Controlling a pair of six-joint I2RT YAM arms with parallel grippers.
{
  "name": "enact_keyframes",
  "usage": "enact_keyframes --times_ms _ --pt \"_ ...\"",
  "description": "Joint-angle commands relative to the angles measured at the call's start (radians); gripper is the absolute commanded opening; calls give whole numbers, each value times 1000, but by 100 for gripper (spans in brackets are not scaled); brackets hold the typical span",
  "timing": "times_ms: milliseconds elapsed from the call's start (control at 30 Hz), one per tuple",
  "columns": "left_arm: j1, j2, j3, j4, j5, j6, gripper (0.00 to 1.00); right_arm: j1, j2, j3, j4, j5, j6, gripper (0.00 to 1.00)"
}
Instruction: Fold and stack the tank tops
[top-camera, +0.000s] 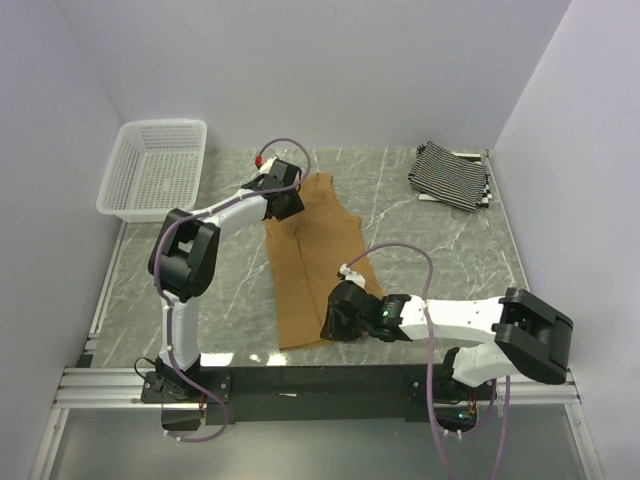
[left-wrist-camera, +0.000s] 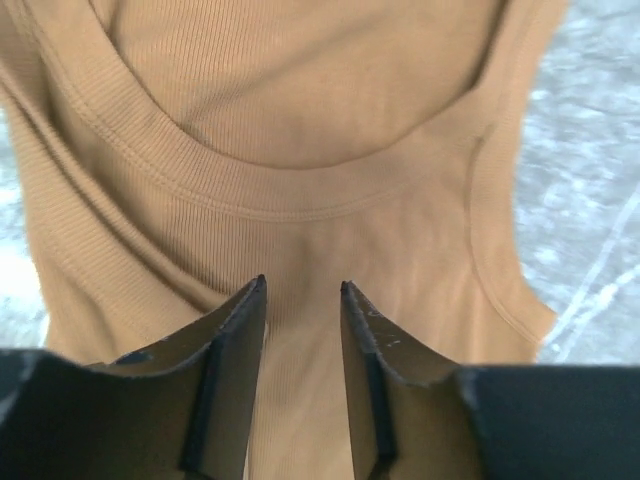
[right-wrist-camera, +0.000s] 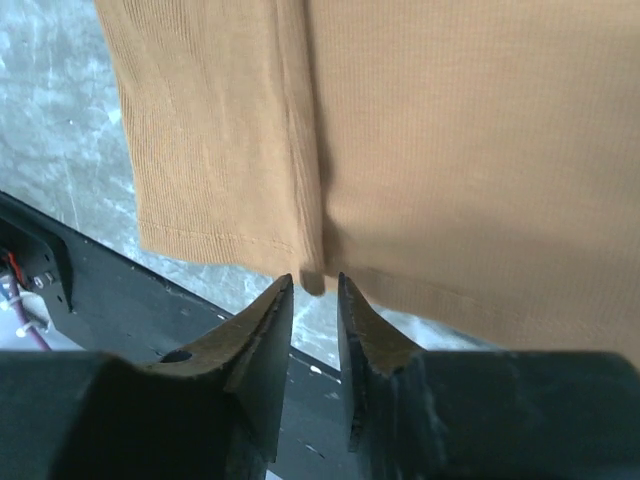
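Observation:
The tan-brown tank top (top-camera: 315, 262) lies lengthwise down the middle of the marble table, spread out with a raised crease along its length. My left gripper (top-camera: 288, 203) hovers at its far end. In the left wrist view the gripper (left-wrist-camera: 303, 288) stands open over the fabric just below the neckline (left-wrist-camera: 290, 195), with nothing pinched. My right gripper (top-camera: 331, 325) is at the near hem. In the right wrist view it (right-wrist-camera: 314, 280) is open by a narrow gap. The creased hem of the tan top (right-wrist-camera: 450, 150) lies just past its tips. A black-and-white striped tank top (top-camera: 450, 175) lies bundled at the back right.
A white mesh basket (top-camera: 155, 165) stands at the back left. The black base rail (top-camera: 320, 380) runs along the table's near edge, just below the tan hem. Walls close in the left, back and right sides.

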Motion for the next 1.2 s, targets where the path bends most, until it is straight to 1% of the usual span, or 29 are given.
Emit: enact_keyframes --times_ms 0,33,67,100,167,200,267,300,367,400,433,533,700,800,967,1133,1167 --pt "1 -149 -12 48 -14 41 42 20 -92 15 -97 97 14 33" --pt "3 -184 -25 36 -60 35 42 29 -105 42 -129 158 16 33" --pt "6 -200 -32 0 -83 23 42 43 -116 62 -196 186 20 33" --pt "16 -210 -38 -20 -108 -6 37 52 -126 82 -226 214 19 33" --pt "33 -243 -69 -47 -133 -22 31 87 -123 150 -282 267 11 33" --pt "38 -250 -78 -54 -140 -33 25 96 -101 174 -292 281 -7 33" --pt "50 -249 -103 -62 -147 -36 20 121 -59 245 -300 288 -35 31" --pt "53 -237 -106 -77 -148 -42 15 127 -6 269 -298 286 -62 31" --pt "59 -221 -117 -77 -141 -39 10 153 60 354 -306 288 -87 31" --pt "65 -212 -118 -76 -137 -34 8 159 128 381 -309 288 -113 31" --pt "67 -191 -117 -76 -137 -33 7 167 165 435 -309 283 -125 31" --pt "70 -133 -85 -97 -151 -22 6 184 289 513 -297 265 -164 30" --pt "75 -47 -34 -122 -186 1 2 192 443 582 -278 269 -207 30" --pt "75 -5 -17 -127 -196 21 2 195 478 573 -268 263 -204 30" --pt "81 79 49 -169 -229 38 1 215 490 517 -229 217 -202 30" --pt "82 161 136 -206 -265 65 1 248 486 484 -177 159 -216 30" --pt "81 170 150 -212 -280 84 1 255 480 480 -166 127 -216 30"
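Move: The brown tank top's folded left edge by the shoulder lies some 8 cm left of the left hand and 4 cm below, with the neckline's bottom about 4 cm straight ahead and 5 cm down. For the right hand, the hem's left end is about 11 cm left, 1 cm back and 2 cm below; the flap's inner edge ends 1 cm ahead and 1 cm left, 2 cm down. Both hands hop 8–10 cm left onto the tank top's folded left edge, left fingers shutting, right staying part-open. ##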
